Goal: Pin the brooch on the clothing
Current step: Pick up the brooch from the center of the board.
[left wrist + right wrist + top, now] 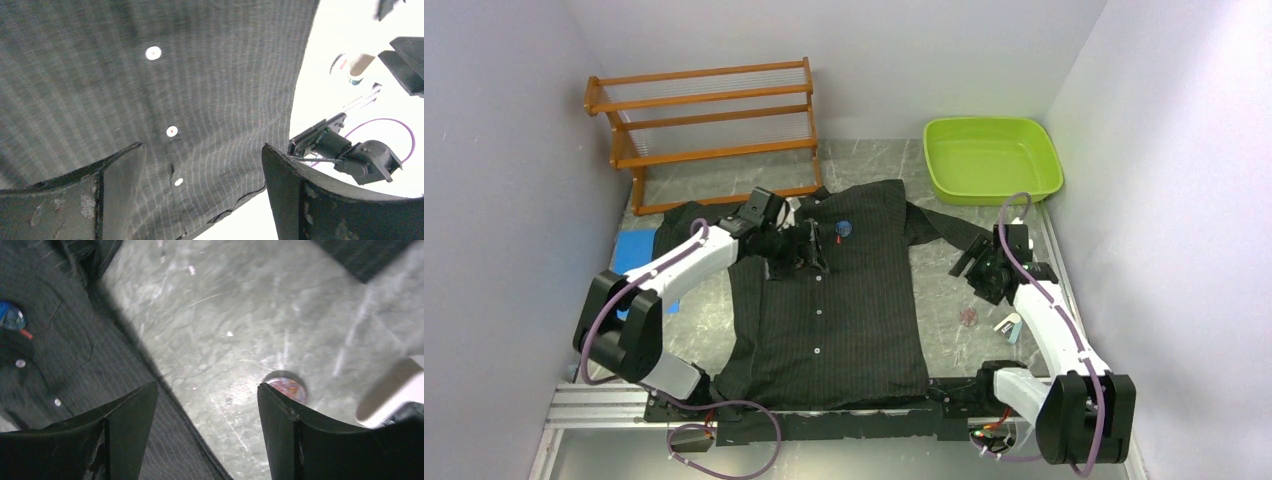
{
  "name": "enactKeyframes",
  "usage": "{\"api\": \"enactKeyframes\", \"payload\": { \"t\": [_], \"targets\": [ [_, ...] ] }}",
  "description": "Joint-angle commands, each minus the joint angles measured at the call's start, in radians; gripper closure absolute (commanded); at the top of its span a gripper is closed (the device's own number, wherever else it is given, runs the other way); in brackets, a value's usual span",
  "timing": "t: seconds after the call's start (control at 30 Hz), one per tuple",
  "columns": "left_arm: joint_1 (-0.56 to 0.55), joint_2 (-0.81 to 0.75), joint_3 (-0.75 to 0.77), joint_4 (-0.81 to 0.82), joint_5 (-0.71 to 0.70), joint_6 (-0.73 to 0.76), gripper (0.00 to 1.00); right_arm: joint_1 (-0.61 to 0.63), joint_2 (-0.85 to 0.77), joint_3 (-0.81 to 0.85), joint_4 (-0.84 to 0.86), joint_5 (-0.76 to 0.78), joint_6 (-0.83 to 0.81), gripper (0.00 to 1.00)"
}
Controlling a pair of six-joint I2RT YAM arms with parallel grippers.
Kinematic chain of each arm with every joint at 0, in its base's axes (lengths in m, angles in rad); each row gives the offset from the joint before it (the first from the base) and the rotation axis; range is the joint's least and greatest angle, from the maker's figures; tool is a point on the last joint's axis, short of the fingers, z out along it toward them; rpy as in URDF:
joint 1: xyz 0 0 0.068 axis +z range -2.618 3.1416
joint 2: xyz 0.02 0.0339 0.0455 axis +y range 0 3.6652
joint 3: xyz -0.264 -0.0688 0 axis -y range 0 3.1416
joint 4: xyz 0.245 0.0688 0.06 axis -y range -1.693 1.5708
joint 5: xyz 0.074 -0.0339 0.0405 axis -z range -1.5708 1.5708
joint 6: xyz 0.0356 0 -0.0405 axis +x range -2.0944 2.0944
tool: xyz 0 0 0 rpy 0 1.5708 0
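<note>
The clothing (pixel 844 300), a black pinstriped shirt with white buttons (pixel 171 131), lies spread flat on the table. A small round blue brooch (pixel 845 227) sits on its upper chest; it also shows at the left edge of the right wrist view (pixel 11 318). My left gripper (pixel 809 250) hovers over the shirt's button line just left of the brooch, open, with only cloth (pixel 225 75) below it and nothing between the fingers (pixel 202 165). My right gripper (pixel 974 265) is open above bare table right of the shirt, empty (pixel 207 400).
A small pinkish round disc (pixel 969 317) (pixel 287 387) lies on the table by my right gripper, with a white and teal object (pixel 1009 323) beside it. A green tub (pixel 992 158) stands at the back right, a wooden rack (pixel 709 130) back left, a blue pad (pixel 636 252) left.
</note>
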Motion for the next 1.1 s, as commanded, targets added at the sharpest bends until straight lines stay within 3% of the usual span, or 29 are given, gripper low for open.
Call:
{"api": "enactKeyframes", "payload": {
  "t": [0.0, 0.13, 0.37, 0.63, 0.8, 1.07],
  "targets": [
    [-0.068, 0.056, 0.069, 0.144, 0.124, 0.032, 0.10, -0.067, -0.049, -0.022, -0.083, 0.135, 0.079, 0.25],
    [-0.124, 0.136, 0.132, 0.248, 0.196, 0.049, 0.13, -0.153, -0.063, -0.073, -0.080, 0.100, 0.101, 0.27],
    [-0.249, 0.433, 0.363, 0.390, 0.326, 0.013, 0.25, -0.274, -0.082, -0.172, -0.023, 0.018, 0.120, 0.30],
    [-0.382, 0.755, 0.593, 0.594, 0.498, -0.158, 0.36, -0.339, -0.076, -0.254, 0.067, -0.082, 0.091, 0.34],
    [-0.449, 0.892, 0.711, 0.586, 0.516, -0.175, 0.42, -0.356, -0.077, -0.271, 0.096, -0.138, 0.080, 0.38],
    [-0.469, 0.970, 0.714, 0.674, 0.475, -0.255, 0.61, -0.359, -0.063, -0.326, 0.170, -0.289, 0.113, 0.53]
  ]
}}
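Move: The brooch lies flat on the bare table, about 5 cm back from the right hand, 2 cm to its right and 8 cm below. The white stapler is some 10 cm to the right of the brooch and 2 cm nearer the base; the shirt's side edge runs about 10 cm to the brooch's left, level with it. From the left hand the brooch lies roughly 37 cm to the right, 7 cm back and 10 cm below. Onto the brooch the right hand comes down some 6 cm while drawing back and right, turning clockwise, then stays low, eases slightly forward and narrows its fingers around the brooch, one fingertip meeting its right edge. The left hand sweeps about 30 cm right over the shirt towards the brooch, rising slightly, then sinking and drawing back, turning clockwise and half closing its fingers. ##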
